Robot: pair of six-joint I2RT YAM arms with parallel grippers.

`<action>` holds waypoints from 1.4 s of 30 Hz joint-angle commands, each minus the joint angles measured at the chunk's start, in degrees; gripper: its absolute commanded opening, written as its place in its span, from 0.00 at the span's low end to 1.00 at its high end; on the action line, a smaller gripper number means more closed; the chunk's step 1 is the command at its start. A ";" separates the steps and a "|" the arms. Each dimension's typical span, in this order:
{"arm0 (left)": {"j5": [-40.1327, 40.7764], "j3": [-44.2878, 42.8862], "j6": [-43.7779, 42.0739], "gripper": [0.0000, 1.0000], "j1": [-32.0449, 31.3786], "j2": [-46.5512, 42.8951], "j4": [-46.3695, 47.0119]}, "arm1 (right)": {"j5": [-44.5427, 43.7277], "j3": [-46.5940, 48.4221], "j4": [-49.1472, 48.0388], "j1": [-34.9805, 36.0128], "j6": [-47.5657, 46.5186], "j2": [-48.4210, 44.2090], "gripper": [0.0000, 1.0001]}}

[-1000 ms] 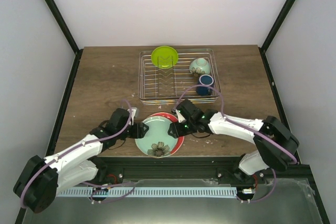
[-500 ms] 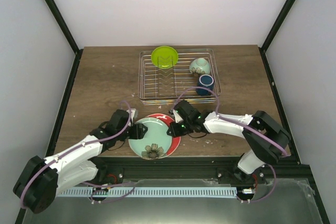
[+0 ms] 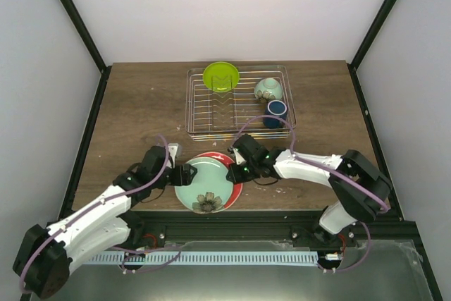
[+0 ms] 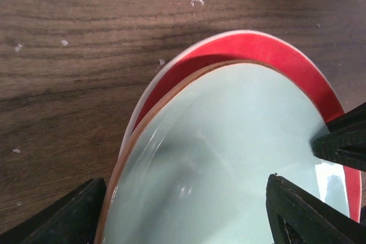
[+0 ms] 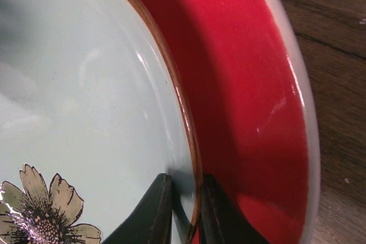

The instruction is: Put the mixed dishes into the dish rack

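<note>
A pale teal plate [image 3: 204, 182] with a brown rim and a flower print lies on a red plate [image 3: 214, 156] near the table's front edge. My right gripper [image 3: 233, 172] is shut on the teal plate's right rim, one finger on top and one underneath [image 5: 184, 198]. My left gripper [image 3: 184, 174] stands open at the plate's left side, and the teal plate [image 4: 240, 141] fills the gap between its wide fingers [image 4: 186, 201]. The dish rack [image 3: 189, 107] at the back holds a lime-green plate [image 3: 220, 76], a mint bowl [image 3: 268, 89] and a dark-blue mug [image 3: 275, 111].
Bare wooden table [image 3: 141, 103] lies left of the rack and between the rack and the plates. Black frame posts [image 3: 84, 40] rise at the table's back corners. A metal rail [image 3: 225, 227] runs along the near edge by the arm bases.
My right gripper has shut on the teal plate's rim. The teal plate slid a little left over the red one. My left gripper opened wider and its arm shifted slightly left.
</note>
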State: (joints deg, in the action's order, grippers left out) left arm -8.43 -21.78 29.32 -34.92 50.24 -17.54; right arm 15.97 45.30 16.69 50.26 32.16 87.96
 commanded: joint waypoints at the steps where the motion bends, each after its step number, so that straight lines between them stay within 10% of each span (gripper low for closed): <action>1: 1.99 -2.74 -1.07 0.78 -0.15 -4.03 -4.11 | -5.32 -0.09 6.04 1.32 -3.66 1.86 0.01; 23: -0.14 1.80 2.37 0.78 -0.19 -6.77 -5.65 | -1.52 1.51 -2.95 1.36 -6.43 7.38 0.01; 31: 0.05 1.69 2.69 0.22 -0.17 -9.41 -7.26 | -2.61 1.89 -2.49 1.41 -6.55 9.19 0.01; 42: -0.02 -0.28 3.81 0.00 -0.17 -11.60 -9.90 | -4.25 2.16 -1.53 1.42 -7.04 10.21 0.14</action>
State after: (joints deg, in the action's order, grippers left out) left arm -3.79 -19.70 34.44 -33.85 38.85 -29.21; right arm 18.02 48.14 10.59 49.95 27.68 93.95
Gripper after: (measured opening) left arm 0.162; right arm 0.117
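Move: The pale green plate's middle lies about 7 cm to the right of the open left hand, 3 cm back and 2 cm below; the red plate under it is centred about 11 cm right and 2 cm back of the hand. The dish rack stands some 28 cm ahead and 21 cm right, roughly level. The right hand already pinches the green plate's right rim: from it that plate's middle is about 9 cm left and 3 cm back, the red plate's about 6 cm left and 2 cm back. With its fingers still shut on the pale green plate's right rim, the right hand carries that rim some 2.5 cm left and 1.5 cm forward towards the left hand, then stays there holding. The left hand, wide open over the left part of the plate, first rises a little while easing left and back, sinks again to straddle the left rim and closes on it as it goes farther left, about 3.5 cm left and 2 cm back in all with a slight counter-clockwise turn, ending with the rim pinched between its fingers. ##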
